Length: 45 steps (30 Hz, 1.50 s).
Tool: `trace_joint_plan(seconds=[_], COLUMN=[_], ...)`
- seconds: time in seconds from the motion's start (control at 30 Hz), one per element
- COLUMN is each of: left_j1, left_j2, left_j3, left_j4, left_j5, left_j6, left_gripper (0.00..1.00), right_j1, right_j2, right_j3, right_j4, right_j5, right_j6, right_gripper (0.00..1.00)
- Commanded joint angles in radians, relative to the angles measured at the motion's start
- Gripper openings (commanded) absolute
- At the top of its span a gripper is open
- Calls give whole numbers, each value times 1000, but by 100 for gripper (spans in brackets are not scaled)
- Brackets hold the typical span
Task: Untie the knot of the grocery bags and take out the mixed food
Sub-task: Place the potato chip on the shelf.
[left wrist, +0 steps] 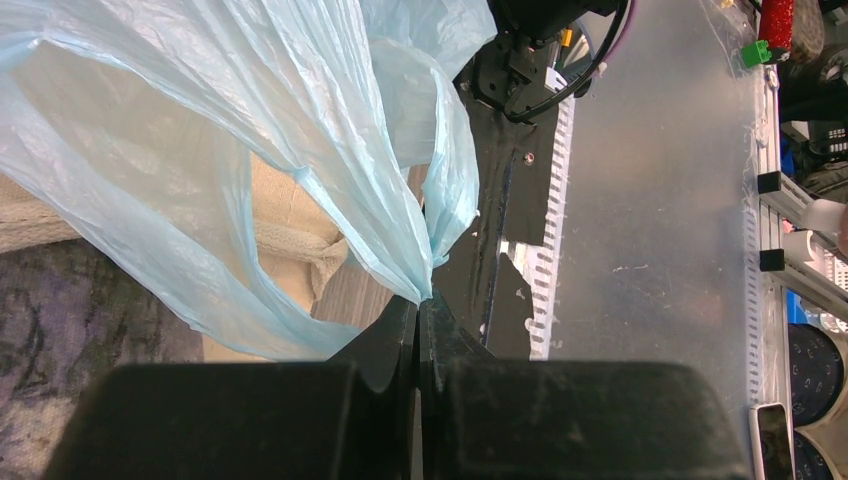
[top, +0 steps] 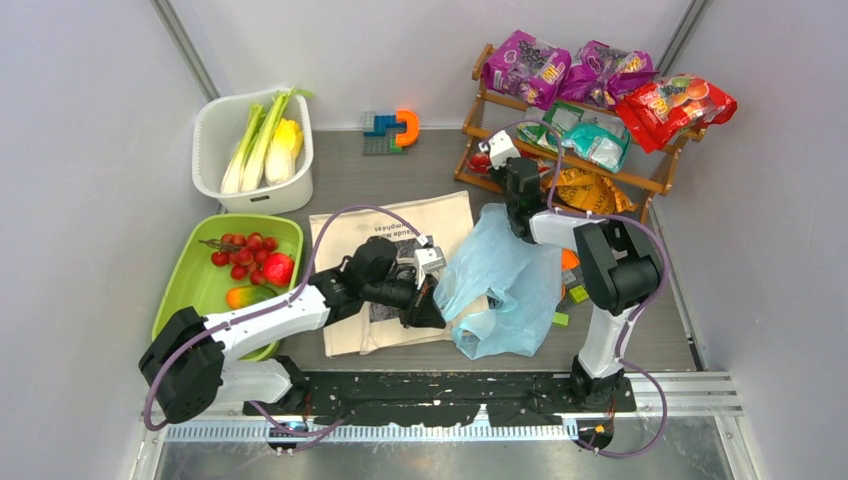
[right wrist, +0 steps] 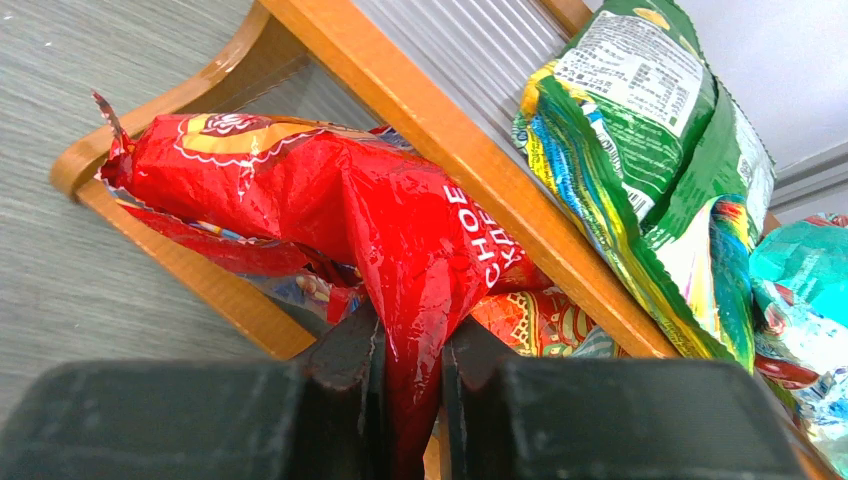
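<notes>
The light-blue plastic bag (top: pixel 505 285) lies crumpled on the table, partly over the cream canvas tote (top: pixel 385 230). My left gripper (top: pixel 435 292) is shut on a thin edge of the blue bag (left wrist: pixel 250 130), with the film pinched at the fingertips (left wrist: pixel 420 305). The knot is out of view; a handle loop (top: pixel 480 325) hangs loose. My right gripper (top: pixel 488 160) is at the wooden rack's lower shelf, shut on a red snack packet (right wrist: pixel 380 210) whose end runs between its jaws (right wrist: pixel 410 345). Green-white stalks and a yellow vegetable (top: pixel 262 140) lie in the white tub. Small red fruits (top: pixel 245 255) sit in the green basin.
The wooden rack (top: pixel 560 165) at the back right holds purple packets (top: pixel 540 65), teal-green packets (top: pixel 585 140), a red packet (top: pixel 675 105) and an orange one (top: pixel 585 190). A green packet (right wrist: pixel 650 170) leans on the rail. Toy blocks (top: pixel 390 128) lie at the back wall.
</notes>
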Motion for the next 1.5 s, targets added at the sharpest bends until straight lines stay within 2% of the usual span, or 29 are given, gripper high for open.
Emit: trace_joint_plan(seconds=[0.0,0.3,0.5,0.57,0.6,0.63,0.67,0.7,0.73,0.77,0.8,0.83,0.93,1.1,1.37,1.47], left_j1=[-4,-4,-4,-4,-4,-4,-4,-4,-4,-4,-4,-4,-4,-4,-2,-3], left_j2=[13,34,32,29,30,30,30,29,26,20,13,4,-29,-113,-329,-437], left_j3=[49,60,65,69,73,79,86,95,102,105,107,107,103,76,33,5], left_j4=[8,12,12,12,11,8,-4,-22,-34,-42,-51,-58,-83,-151,-342,-447], left_j5=[4,8,-6,-22,-34,-41,-45,-53,-61,-71,-83,-94,-119,-155,-322,-467], left_j6=[15,5,1,-3,-5,-6,-5,-1,1,4,10,14,29,62,102,91], left_gripper=[0,0,0,0,3,12,27,42,54,62,67,70,78,98,100,100], right_j1=[-7,-7,-9,-10,-9,-9,-9,-9,-8,-9,-9,-8,-3,9,30,35], right_j2=[-19,81,109,95,81,71,49,25,12,-12,-24,-50,-100,-198,-380,-494], right_j3=[67,122,130,106,95,70,58,32,18,-6,-19,-41,-79,-165,-254,-268], right_j4=[280,425,415,393,390,390,391,390,388,387,379,373,333,290,105,-11], right_j5=[47,137,130,117,113,105,102,97,93,83,77,61,44,4,-39,-75], right_j6=[-13,-42,-15,-1,9,14,24,29,38,43,53,57,81,124,215,272], right_gripper=[5,5,5,17,37,49,68,79,83,88,91,99,96,95,96,96])
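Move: The right hand holds the tail of the red potato chip bag; its spot at the left end of the lower shelf is about 5 cm ahead, 5 cm left and 4 cm below. From this hand, the green bag lies about 8 cm ahead and 4 cm right, slightly higher, and the orange bag 5 cm back, 13 cm right and 6 cm lower. The left hand grips the blue bag's rim; its heap lies 6 cm ahead, 12 cm right and 9 cm below, and the folded tote 7 cm ahead, 9 cm left and 12 cm below. The right hand pushes the potato chip bag a last 2 cm or so forward and slightly down into the lower shelf, opens wide to let go of its tail, then draws back about 9 cm and up some 8 cm, its left side rolling up about 15 degrees. The left hand barely moves at first, then opens wide at about the same time, edges forward, and pulls away left and up from the blue bag's rim by roughly 5 cm each way, its fingers tipping up. ##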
